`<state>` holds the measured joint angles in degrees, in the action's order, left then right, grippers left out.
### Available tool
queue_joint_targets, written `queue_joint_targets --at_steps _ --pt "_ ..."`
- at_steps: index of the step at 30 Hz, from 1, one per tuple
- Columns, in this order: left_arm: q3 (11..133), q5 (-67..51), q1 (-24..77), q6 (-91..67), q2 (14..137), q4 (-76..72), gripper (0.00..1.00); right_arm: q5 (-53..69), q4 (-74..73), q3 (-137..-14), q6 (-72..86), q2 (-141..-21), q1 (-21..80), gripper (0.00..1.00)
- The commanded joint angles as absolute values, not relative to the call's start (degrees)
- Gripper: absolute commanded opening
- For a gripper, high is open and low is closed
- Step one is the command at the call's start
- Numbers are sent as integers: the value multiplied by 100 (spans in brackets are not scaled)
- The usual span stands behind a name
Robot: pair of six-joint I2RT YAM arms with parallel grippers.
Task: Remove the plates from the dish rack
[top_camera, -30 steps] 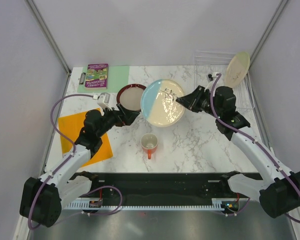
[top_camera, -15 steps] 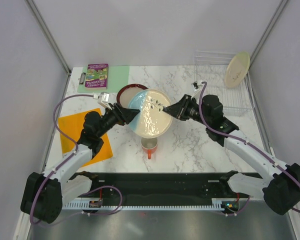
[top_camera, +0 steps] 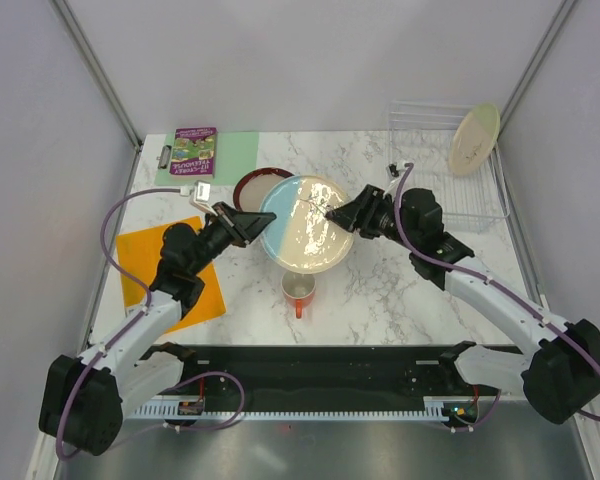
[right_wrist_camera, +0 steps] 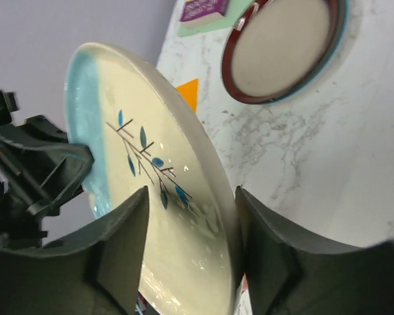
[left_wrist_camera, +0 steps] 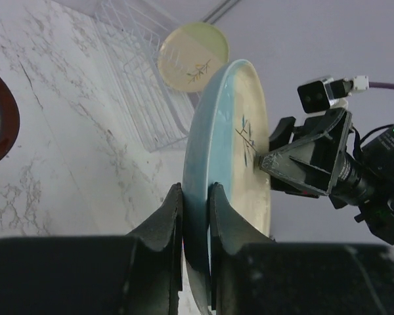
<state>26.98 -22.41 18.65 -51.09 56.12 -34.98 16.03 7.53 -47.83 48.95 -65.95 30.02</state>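
A cream plate with a blue sprig and a pale blue segment hangs tilted over the middle of the table. My left gripper is shut on its blue left rim, and the left wrist view shows both fingers pinching that edge. My right gripper is open, its jaws straddling the opposite rim with a gap on the sprig side. A maroon-rimmed plate lies flat on the table behind. A pale yellow plate stands on edge in the wire dish rack at the back right.
An orange-red mug stands on the marble just under the held plate's near edge. An orange mat lies at the left. At the back left a purple book lies on a green mat. Grey walls enclose the table.
The sprig plate has travelled left and a little nearer with the right arm. My left gripper has closed on its left rim, and my right gripper's jaws have spread apart.
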Motion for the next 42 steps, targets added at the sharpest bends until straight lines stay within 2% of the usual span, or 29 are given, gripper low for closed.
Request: queue_joint_targets --at_steps 1,3,11,18,25,34,42 --pt "3372 -1776 1951 -3693 5669 -2120 2 1118 724 -5483 4431 -6504 3147 67" --pt "3681 -1688 1960 -3490 5765 -1777 2 862 467 -5633 4133 -6451 3155 76" --pt "4780 -1346 1899 -2901 6187 -925 2 36 -491 -5941 3534 -6197 3138 86" --pt "5325 -1862 1065 -3101 7013 -992 2 -589 -1010 -5880 3112 -5678 3129 87" --pt "5800 -3118 133 -3849 8199 -1722 2 -730 -1143 -5608 2936 -5651 3120 87" --pt "6143 -4069 -263 -5237 9746 -3304 2 -703 -1063 -5475 2751 -6117 3103 87" --pt "6468 -4069 -386 -5861 10643 -4130 2 -659 -1020 -5572 2470 -6556 3050 87"
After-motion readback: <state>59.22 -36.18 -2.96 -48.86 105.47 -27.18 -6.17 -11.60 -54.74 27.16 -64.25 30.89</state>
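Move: The plate stack, where the left hand is taking the blue-and-white plate, lies about 22 cm ahead of that hand, 1 cm left and 16 cm below. The mug is some 9 cm back, 8 cm right and 14 cm down; the purple book about 38 cm ahead, 25 cm left and 17 cm down. From the right hand, the last rack plate is roughly 31 cm ahead, 40 cm right and 4 cm lower. Forward some 20 cm and about 10 cm left, first rising slightly and then sinking about 12 cm, the left hand carries the blue-and-white plate by its rim over to the plate stack, ending tipped some 20 degrees further down. The right fingers, already partly open, spread wide and come free of the opposite rim; that hand draws off about 7 cm right, rising and then sinking again, and rolls with its left side downward. ##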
